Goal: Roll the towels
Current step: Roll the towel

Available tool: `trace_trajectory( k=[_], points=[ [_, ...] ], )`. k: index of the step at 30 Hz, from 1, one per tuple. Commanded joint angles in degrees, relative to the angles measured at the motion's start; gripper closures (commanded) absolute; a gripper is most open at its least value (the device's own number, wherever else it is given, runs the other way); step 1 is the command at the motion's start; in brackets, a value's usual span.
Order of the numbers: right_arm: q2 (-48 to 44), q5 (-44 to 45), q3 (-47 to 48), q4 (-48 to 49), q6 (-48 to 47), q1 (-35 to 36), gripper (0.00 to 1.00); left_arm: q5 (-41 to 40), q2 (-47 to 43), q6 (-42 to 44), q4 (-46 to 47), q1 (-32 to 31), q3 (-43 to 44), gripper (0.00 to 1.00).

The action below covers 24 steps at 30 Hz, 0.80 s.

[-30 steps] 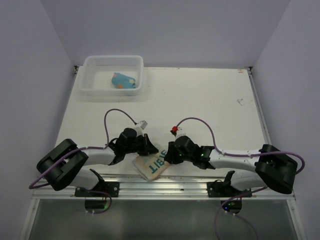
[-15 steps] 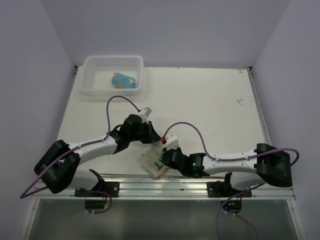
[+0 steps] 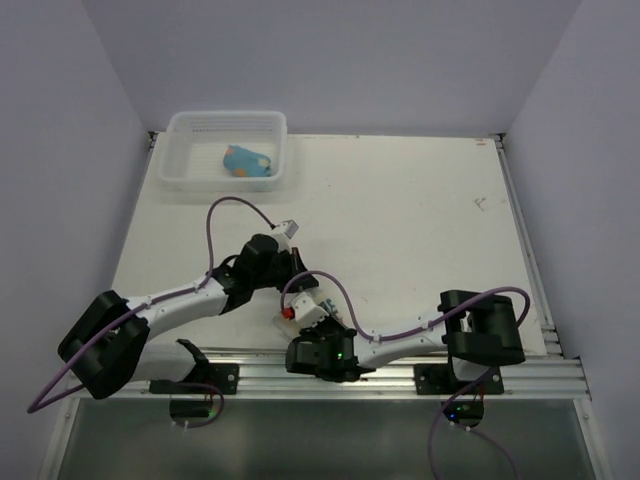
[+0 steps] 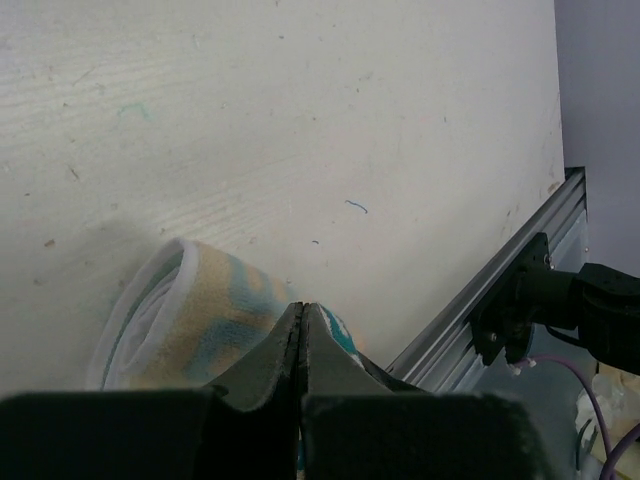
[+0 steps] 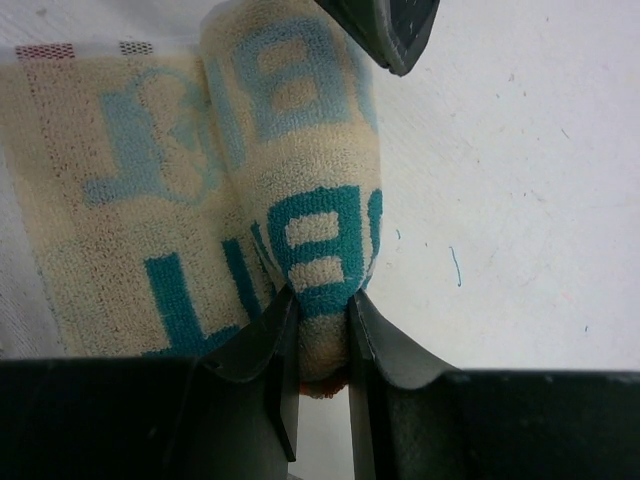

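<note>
The cream towel (image 5: pixel 290 150) with teal lettering is partly rolled near the table's front edge; a flat part lies left of the roll. My right gripper (image 5: pixel 318 300) is shut on the roll's near end. My left gripper (image 4: pixel 302 306) is shut, its tips raised above the roll (image 4: pixel 200 320) at the far end; no cloth shows between its fingers. Its fingertip (image 5: pixel 385 30) shows in the right wrist view. From above, both grippers, left (image 3: pixel 298 283) and right (image 3: pixel 303 303), cover most of this towel. The light blue towel (image 3: pixel 247 160) lies in the basket.
The white slatted basket (image 3: pixel 175 175) stands at the far left corner. The aluminium rail (image 3: pixel 330 378) runs along the table's near edge, close to the towel. The right arm (image 3: pixel 400 340) lies folded along that edge.
The right arm has swung left along the near edge and now grips the towel from the front. The towel has gone from lying flat to partly rolled. The left gripper shifted slightly farther.
</note>
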Motion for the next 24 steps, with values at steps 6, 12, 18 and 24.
trace_trajectory(
  k=[6,12,18,24],
  points=[
    [3.7,5.1,3.8,-4.5,0.3,2.5,0.96,-0.1,-1.3,-2.9,4.6,-2.4,-5.7,1.0],
    [3.3,4.0,3.4,-4.0,0.1,2.5,0.92,-1.2,-0.7,-5.7,7.5,-3.5,-11.7,1.0],
    [1.5,1.3,4.2,-4.1,1.0,2.5,0.66,-3.4,-1.0,-5.9,6.8,-4.0,-14.0,1.0],
    [-9.0,-2.5,4.5,-4.5,2.4,2.4,0.55,-4.1,-1.5,-5.9,6.5,-4.0,-15.3,1.0]
  ],
)
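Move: The beige towel's rolled part runs forward from the right fingers, which still hold its near end; its middle is about 5 cm ahead of the right hand and slightly below it. From the closed left hand, hovering above, that middle lies some 5 cm back, neither left nor right, and about 6 cm down. The unrolled flap lies left of the roll, roughly 7 cm left and 2 cm ahead of the right hand, some 3 cm lower. Onto the towel roll, towards its far end, the shut left fingers come down about 5 cm while drawing back some 4 cm, then stay there, bearing on its top. The right hand barely shifts at first, keeping its pinch on the near end, then opens its fingers to let go and starts back and up by about a centimetre. ##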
